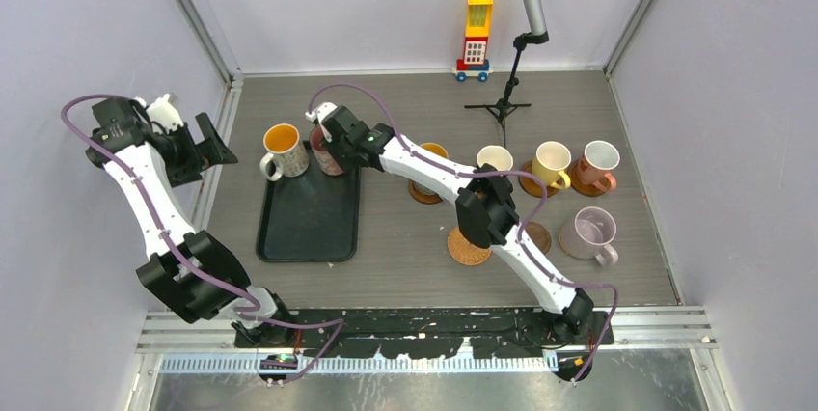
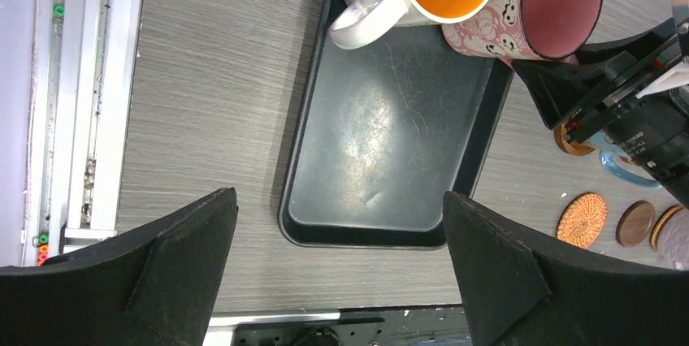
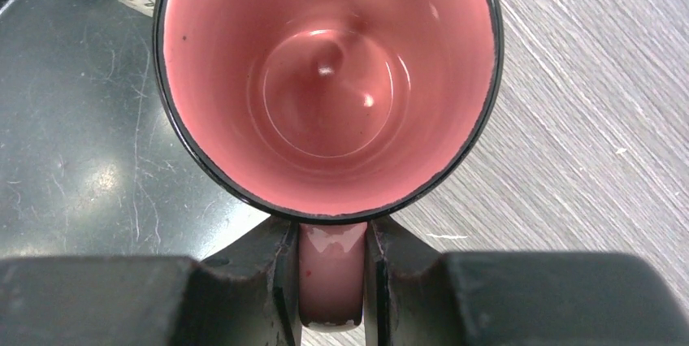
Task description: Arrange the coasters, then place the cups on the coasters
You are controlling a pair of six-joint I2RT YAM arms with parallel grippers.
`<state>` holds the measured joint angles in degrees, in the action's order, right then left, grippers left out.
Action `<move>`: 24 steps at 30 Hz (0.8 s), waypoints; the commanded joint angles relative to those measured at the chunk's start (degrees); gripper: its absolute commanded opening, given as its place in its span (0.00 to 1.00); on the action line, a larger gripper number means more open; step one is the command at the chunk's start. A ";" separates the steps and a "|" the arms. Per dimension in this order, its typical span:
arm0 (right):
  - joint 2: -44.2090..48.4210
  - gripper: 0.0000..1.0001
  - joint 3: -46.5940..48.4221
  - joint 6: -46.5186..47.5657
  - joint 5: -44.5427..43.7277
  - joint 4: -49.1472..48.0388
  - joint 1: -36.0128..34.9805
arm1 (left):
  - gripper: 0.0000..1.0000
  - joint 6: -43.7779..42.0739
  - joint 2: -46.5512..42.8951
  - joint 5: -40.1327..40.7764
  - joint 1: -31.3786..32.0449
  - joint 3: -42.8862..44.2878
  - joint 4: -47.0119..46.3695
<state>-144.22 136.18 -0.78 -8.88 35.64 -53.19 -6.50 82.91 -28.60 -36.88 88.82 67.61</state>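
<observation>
My right gripper [image 3: 331,257] is shut on the handle of the patterned pink cup [image 3: 329,78], which stands upright over the right edge of the black tray [image 3: 73,159]. From above, this cup [image 1: 326,150] is at the tray's far right corner, next to the patterned white cup [image 1: 282,149] with the orange inside. My left gripper [image 1: 207,146] hangs open and empty left of the tray; its wrist view shows the jaws wide apart [image 2: 337,196]. A woven coaster [image 1: 469,245] and a darker coaster [image 1: 536,235] lie bare. Yellow [image 1: 553,162] and pink [image 1: 598,165] cups sit on coasters.
A lilac cup [image 1: 590,232] stands at the right, and a pale-inside cup [image 1: 495,158] sits behind my right arm. An orange-inside cup [image 1: 432,151] rests on a coaster, partly hidden. A toy block tower [image 1: 476,37] and a microphone stand [image 1: 502,102] are at the back.
</observation>
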 commanded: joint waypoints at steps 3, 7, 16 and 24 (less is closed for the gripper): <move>11.87 0.00 -4.55 4.20 1.49 -18.78 -0.66 | 1.00 -0.33 -0.09 -2.19 -0.53 1.99 -0.20; 13.87 0.00 -7.24 4.76 2.99 -23.04 -0.63 | 1.00 0.20 -0.15 -2.63 -0.52 2.42 -0.20; 25.30 0.00 -16.46 1.59 12.30 -26.40 1.54 | 1.00 -1.69 -0.33 -5.91 -0.47 4.20 1.26; 40.40 0.00 -29.16 -0.79 18.39 -22.10 8.13 | 1.00 -3.19 -0.63 -5.45 2.66 5.78 1.90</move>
<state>-115.87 109.16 0.91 5.74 20.29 -48.88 -8.19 83.15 -33.08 -36.16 92.05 68.60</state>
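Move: The pink cup is already gripped by its handle in the right hand at the tray's far right corner. The free dark coaster lies about 43 cm to that hand's right, 17 cm back and 5 cm below. The woven coaster is some 29 cm right and 19 cm back, just as low. At hand height, the blue cup stands 20 cm right and 4 cm back, the lilac cup 54 cm right and 17 cm back. From the idle left hand the dark coaster is roughly 70 cm right, 8 cm back and 20 cm down. The right hand keeps its pinch on the pink cup's handle and lifts the cup up out of the tray corner by about 14 cm, slowly at first while easing a little to the left, then much faster as it draws back some 3 cm and swings right. On the way the wrist rolls about 20 degrees with its left side rising, bringing the fingertips up nearer to level, and turns slightly counter-clockwise. ##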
